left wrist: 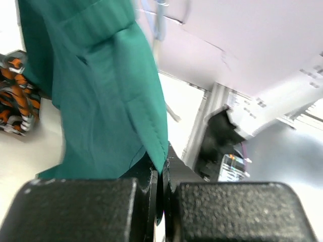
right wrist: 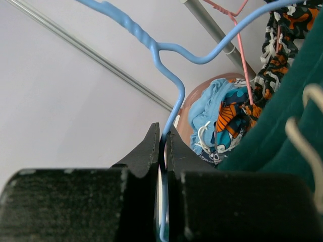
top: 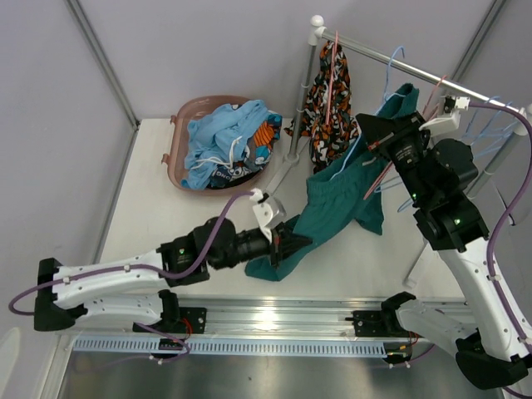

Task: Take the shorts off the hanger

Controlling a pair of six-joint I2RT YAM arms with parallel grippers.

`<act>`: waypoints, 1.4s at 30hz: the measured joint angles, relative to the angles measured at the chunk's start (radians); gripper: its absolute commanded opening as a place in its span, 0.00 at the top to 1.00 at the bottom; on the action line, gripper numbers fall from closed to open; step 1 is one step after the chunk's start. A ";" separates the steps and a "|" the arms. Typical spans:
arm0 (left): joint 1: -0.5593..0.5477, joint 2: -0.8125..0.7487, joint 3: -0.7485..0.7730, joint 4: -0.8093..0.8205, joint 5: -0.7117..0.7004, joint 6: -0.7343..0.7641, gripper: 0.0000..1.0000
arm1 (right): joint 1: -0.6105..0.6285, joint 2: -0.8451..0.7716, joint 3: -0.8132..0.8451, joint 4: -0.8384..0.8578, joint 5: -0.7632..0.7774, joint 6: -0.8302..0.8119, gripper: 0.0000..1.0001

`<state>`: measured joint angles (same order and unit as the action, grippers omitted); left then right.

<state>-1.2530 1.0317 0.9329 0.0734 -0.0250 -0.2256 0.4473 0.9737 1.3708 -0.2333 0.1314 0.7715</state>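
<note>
The teal green shorts (top: 337, 208) hang from a blue hanger (right wrist: 171, 91) and trail down onto the table. My left gripper (top: 287, 247) is shut on the side of a leg; the teal cloth (left wrist: 101, 96) fills the left wrist view. My right gripper (top: 376, 133) is shut on the blue hanger's wire below its twisted neck. The orange-black-white camouflage shorts (top: 328, 108) hang on a pink hanger from the rail. The light blue (top: 220, 137) and patterned shorts (top: 264, 137) lie in the basket (top: 184, 108). The black shorts are not clearly seen.
A metal rail (top: 391, 60) on a stand crosses the back right, with several empty hangers (top: 490, 125) at its right end. The pinkish basket sits at the back left of the white table (top: 150, 208).
</note>
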 measured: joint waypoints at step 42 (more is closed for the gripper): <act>0.150 0.405 0.288 -0.150 -0.513 0.037 1.00 | 0.014 -0.206 -0.012 0.055 -0.375 0.754 1.00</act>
<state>-1.1034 1.4368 1.2209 -0.0765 -0.5385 -0.1890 0.4610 0.7673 1.3586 -0.1783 -0.2432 1.5253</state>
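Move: The left hand, holding the green shorts below the waistband, has their middle about 9 cm ahead, 5 cm right and slightly above. The blue hanger's neck is some 18 cm ahead, 11 cm right and 16 cm higher. The right hand grips that hanger beside its neck, the shorts' middle about 9 cm back, 6 cm left and 14 cm below. From the right hand, the patterned garment hangs roughly 10 cm ahead, 8 cm left and 10 cm lower. Still pinching the green shorts, the left hand tugs them back about 6 cm, dips, then swings forward to end some 15 cm ahead of its start and 5 cm lower, turned roughly 35 degrees counter-clockwise. The right hand keeps its grip on the blue hanger and, after a near pause, draws it back and up, rolling its left side up while turning counter-clockwise. ##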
